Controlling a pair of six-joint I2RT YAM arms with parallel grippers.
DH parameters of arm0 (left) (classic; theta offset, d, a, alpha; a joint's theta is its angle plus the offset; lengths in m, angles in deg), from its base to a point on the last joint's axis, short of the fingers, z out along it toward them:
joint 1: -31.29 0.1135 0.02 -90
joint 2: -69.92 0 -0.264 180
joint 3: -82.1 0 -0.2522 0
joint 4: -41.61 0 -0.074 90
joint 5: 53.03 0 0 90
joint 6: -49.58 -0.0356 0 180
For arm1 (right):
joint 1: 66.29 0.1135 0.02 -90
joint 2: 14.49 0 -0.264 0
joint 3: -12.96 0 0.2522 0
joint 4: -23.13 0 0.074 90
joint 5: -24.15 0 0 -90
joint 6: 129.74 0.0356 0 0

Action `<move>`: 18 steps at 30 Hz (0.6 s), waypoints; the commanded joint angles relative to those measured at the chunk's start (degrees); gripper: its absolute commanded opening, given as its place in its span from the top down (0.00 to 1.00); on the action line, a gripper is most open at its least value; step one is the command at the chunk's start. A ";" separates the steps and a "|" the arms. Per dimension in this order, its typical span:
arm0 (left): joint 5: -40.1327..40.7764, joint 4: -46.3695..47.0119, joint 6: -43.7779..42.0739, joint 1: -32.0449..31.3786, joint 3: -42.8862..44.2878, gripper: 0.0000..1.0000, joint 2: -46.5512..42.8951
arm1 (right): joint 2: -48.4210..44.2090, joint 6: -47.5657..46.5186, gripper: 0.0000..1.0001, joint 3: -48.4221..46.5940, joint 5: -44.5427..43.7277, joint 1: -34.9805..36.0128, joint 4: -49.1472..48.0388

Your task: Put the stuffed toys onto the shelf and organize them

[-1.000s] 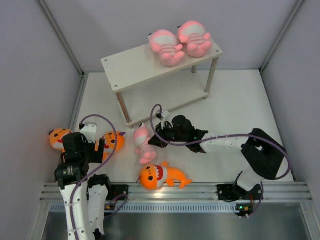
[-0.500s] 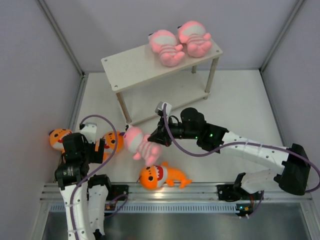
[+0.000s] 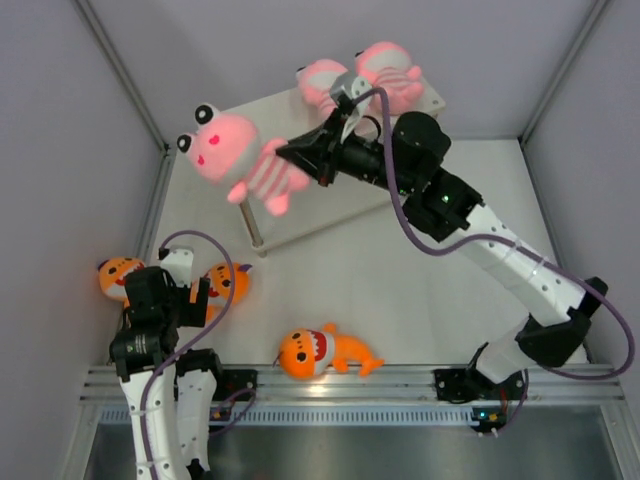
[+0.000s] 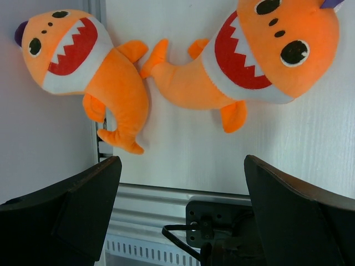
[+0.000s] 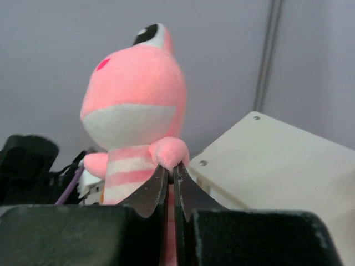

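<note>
My right gripper [image 3: 296, 157] is shut on a limb of a pink striped toy [image 3: 240, 155] and holds it high over the left end of the pale wood shelf [image 3: 250, 130]. In the right wrist view the pink toy [image 5: 136, 111] hangs at my shut gripper [image 5: 172, 169], with the shelf top [image 5: 277, 160] to its right. Two more pink toys [image 3: 360, 85] lie on the shelf's right end. My left gripper [image 4: 180, 194] stands open over the table, above two orange sharks [image 4: 94, 72] [image 4: 260, 55]. A third shark [image 3: 322, 352] lies near the front rail.
Grey walls close in the white table [image 3: 470, 230] on three sides. A metal rail [image 3: 400, 380] runs along the front edge with both arm bases. The shelf's lower tier [image 3: 350, 190] is partly hidden behind my right arm.
My right arm has lifted the pink toy from the table near the front up and back, to above the shelf's left end. The left arm has not moved.
</note>
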 commanded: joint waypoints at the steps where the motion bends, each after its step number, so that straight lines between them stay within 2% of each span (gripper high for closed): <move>1: -0.19 1.52 0.06 0.38 0.05 0.02 -0.92 | 8.81 3.97 1.00 -8.44 -0.62 -4.84 -2.24; 3: -0.28 1.60 0.15 0.47 0.05 0.01 -1.01 | 14.26 6.51 1.00 -12.84 -0.97 -7.39 -2.24; 8: -0.46 1.52 0.06 0.47 -0.13 0.01 -1.36 | 21.91 12.39 1.00 -16.21 -1.32 -11.26 -3.74; 18: -0.46 1.52 -0.03 0.47 -0.13 0.02 -1.63 | 21.92 22.60 1.00 -11.99 -10.55 -11.97 -8.22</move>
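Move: The right hand's shut fingers already hold a pink stuffed toy by one arm. Its place, the free left end of the shelf top, lies about 17 cm ahead, 9 cm to the left and 12 cm below. The nearer shelf toy sits some 23 cm ahead and 8 cm right; the far shelf toy about 28 cm ahead and 19 cm right, both roughly 10 cm lower. From the idle left hand that free end is about 26 cm ahead, 15 cm right and 20 cm up. Forward in a quick sweep of nearly 20 cm, the right hand carries the pink toy in over the free left end of the shelf top, sinking about 8 cm once under way and then easing to a stop just left of the nearer shelf toy. The wrist tips its front side down some 20 degrees and swings a little clockwise; the fingers stay shut on the toy's arm. ##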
